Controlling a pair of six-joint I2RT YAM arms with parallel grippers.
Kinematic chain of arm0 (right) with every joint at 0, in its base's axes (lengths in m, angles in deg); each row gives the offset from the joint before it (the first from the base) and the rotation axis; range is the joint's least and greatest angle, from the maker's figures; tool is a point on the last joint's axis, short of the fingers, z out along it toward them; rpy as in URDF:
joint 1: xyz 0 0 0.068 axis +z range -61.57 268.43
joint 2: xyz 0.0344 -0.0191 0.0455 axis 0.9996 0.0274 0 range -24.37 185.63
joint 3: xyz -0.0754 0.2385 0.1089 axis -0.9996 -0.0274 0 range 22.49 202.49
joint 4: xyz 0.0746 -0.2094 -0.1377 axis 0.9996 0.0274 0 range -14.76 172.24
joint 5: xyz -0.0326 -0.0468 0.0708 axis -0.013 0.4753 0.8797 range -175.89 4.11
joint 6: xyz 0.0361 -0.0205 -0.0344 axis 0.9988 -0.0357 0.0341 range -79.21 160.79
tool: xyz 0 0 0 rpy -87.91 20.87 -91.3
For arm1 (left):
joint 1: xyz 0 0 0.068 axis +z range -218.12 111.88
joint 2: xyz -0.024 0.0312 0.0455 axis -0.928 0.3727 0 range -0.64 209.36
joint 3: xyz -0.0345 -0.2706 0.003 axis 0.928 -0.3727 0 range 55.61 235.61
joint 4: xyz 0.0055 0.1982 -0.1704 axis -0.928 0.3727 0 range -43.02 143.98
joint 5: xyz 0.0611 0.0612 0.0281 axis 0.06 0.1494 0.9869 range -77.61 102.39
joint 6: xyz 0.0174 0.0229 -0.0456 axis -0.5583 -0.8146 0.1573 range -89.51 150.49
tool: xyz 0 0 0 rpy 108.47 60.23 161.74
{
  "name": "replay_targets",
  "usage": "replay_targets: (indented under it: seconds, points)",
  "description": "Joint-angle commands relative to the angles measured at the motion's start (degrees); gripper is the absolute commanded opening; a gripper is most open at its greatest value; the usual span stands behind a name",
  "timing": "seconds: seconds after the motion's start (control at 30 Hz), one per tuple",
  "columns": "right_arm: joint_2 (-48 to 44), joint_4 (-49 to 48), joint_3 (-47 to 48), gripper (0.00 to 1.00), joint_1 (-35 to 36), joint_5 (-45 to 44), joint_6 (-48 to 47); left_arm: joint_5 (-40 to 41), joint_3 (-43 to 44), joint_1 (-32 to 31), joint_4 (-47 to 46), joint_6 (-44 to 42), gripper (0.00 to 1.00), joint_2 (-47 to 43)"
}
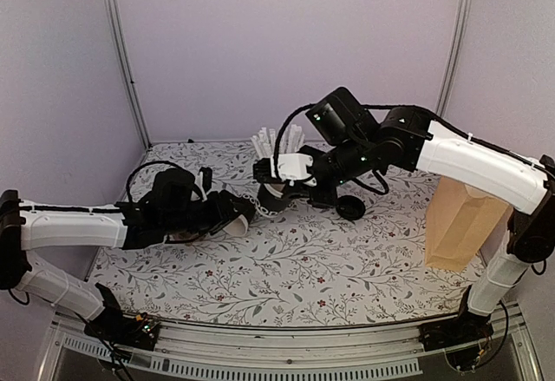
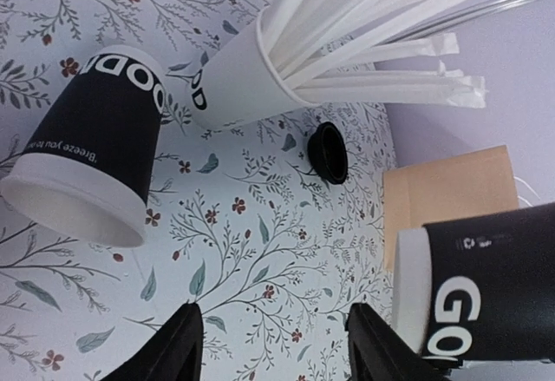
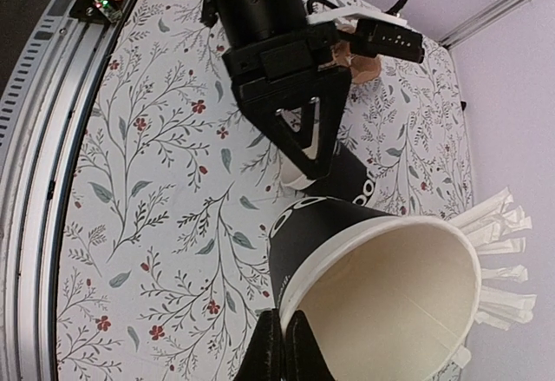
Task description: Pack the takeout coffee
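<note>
My right gripper is shut on the white rim of a black paper cup, holding it tilted above the table near the middle. The left wrist view shows this held cup at the right. A second black cup rests on the table just outside my left gripper, which is open with only tablecloth between its fingers. The right wrist view shows that cup beside the left gripper's fingers. The round black lid lies on the table further back.
A white cup of paper-wrapped straws stands at the back centre. A brown paper bag stands at the right. The metal rail of the table's near edge shows in the right wrist view.
</note>
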Motion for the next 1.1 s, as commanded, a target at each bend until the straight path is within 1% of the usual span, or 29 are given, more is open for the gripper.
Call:
replay_targets:
  seconds: [0.0, 0.17, 0.23, 0.3, 0.47, 0.6, 0.67, 0.77, 0.83, 0.93, 1.07]
  points:
    - [-5.0, 2.5, -6.7, 0.0, 0.0, 4.5, -0.7, 5.7, -0.5, -0.4, 5.8, 0.5, 0.6, 1.4]
    - [-8.1, -0.2, -19.1, 0.0, 0.0, 8.8, 0.5, 8.0, 1.4, -0.4, 2.6, -0.1, 0.63, 6.8]
    - [-8.3, -0.3, -21.9, 0.0, 0.0, 7.9, 0.7, 9.1, 4.2, 0.1, 3.6, -2.0, 0.64, 9.6]
    - [-8.9, -1.0, -24.5, 0.0, 0.0, 6.4, 0.8, 11.0, 7.8, 1.0, 7.9, -3.2, 0.65, 13.0]
    - [-13.2, -3.8, -30.2, 0.0, 0.0, 2.8, 0.6, 9.5, 10.8, 2.9, 9.6, -3.5, 0.63, 16.4]
    - [-14.0, -5.3, -32.7, 0.0, 0.0, 2.2, 0.1, 9.0, 11.1, 2.9, 10.8, -4.6, 0.59, 15.0]
    - [-14.2, -6.1, -33.4, 0.0, 0.0, 2.1, -0.1, 11.2, 10.6, 2.9, 14.3, -4.6, 0.59, 12.3]
    - [-13.6, -6.9, -34.1, 0.0, 0.0, 2.4, -0.1, 14.7, 9.2, 3.0, 16.8, -4.4, 0.6, 7.5]
    - [-13.1, -7.7, -34.6, 0.0, 0.0, 2.4, -0.1, 15.4, 8.8, 3.3, 18.2, -4.4, 0.61, 5.5]
    - [-13.0, -10.1, -36.1, 0.0, 0.0, 0.7, -0.1, 14.3, 8.7, 3.8, 19.0, -3.6, 0.62, 5.0]
    - [-12.1, -13.1, -37.0, 0.0, 0.0, -2.8, 0.5, 11.9, 8.1, 4.1, 17.6, -2.5, 0.63, 6.7]
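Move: The tipped-over coffee cup lies about 6 cm ahead of the open left gripper and some 11 cm below, in line with it sideways. The straw cup is about 11 cm ahead and 8 cm to the right, and the cup tray 5 cm ahead and 17 cm left. For the right hand, already holding the other cup, the free table spot lies 6 cm back, 7 cm right and about 26 cm down; the black lid is 14 cm ahead and 15 cm right. Lower the right gripper about 14 cm while carrying its cup some 9 cm right and 5 cm back, away from the tipped cup, keeping the rim pinched. Meanwhile dip the left gripper some 6 cm towards the tipped cup and ease it forward, then shift it left and lift most of the way back, rolling its left side up about 15 degrees with fingers open. ##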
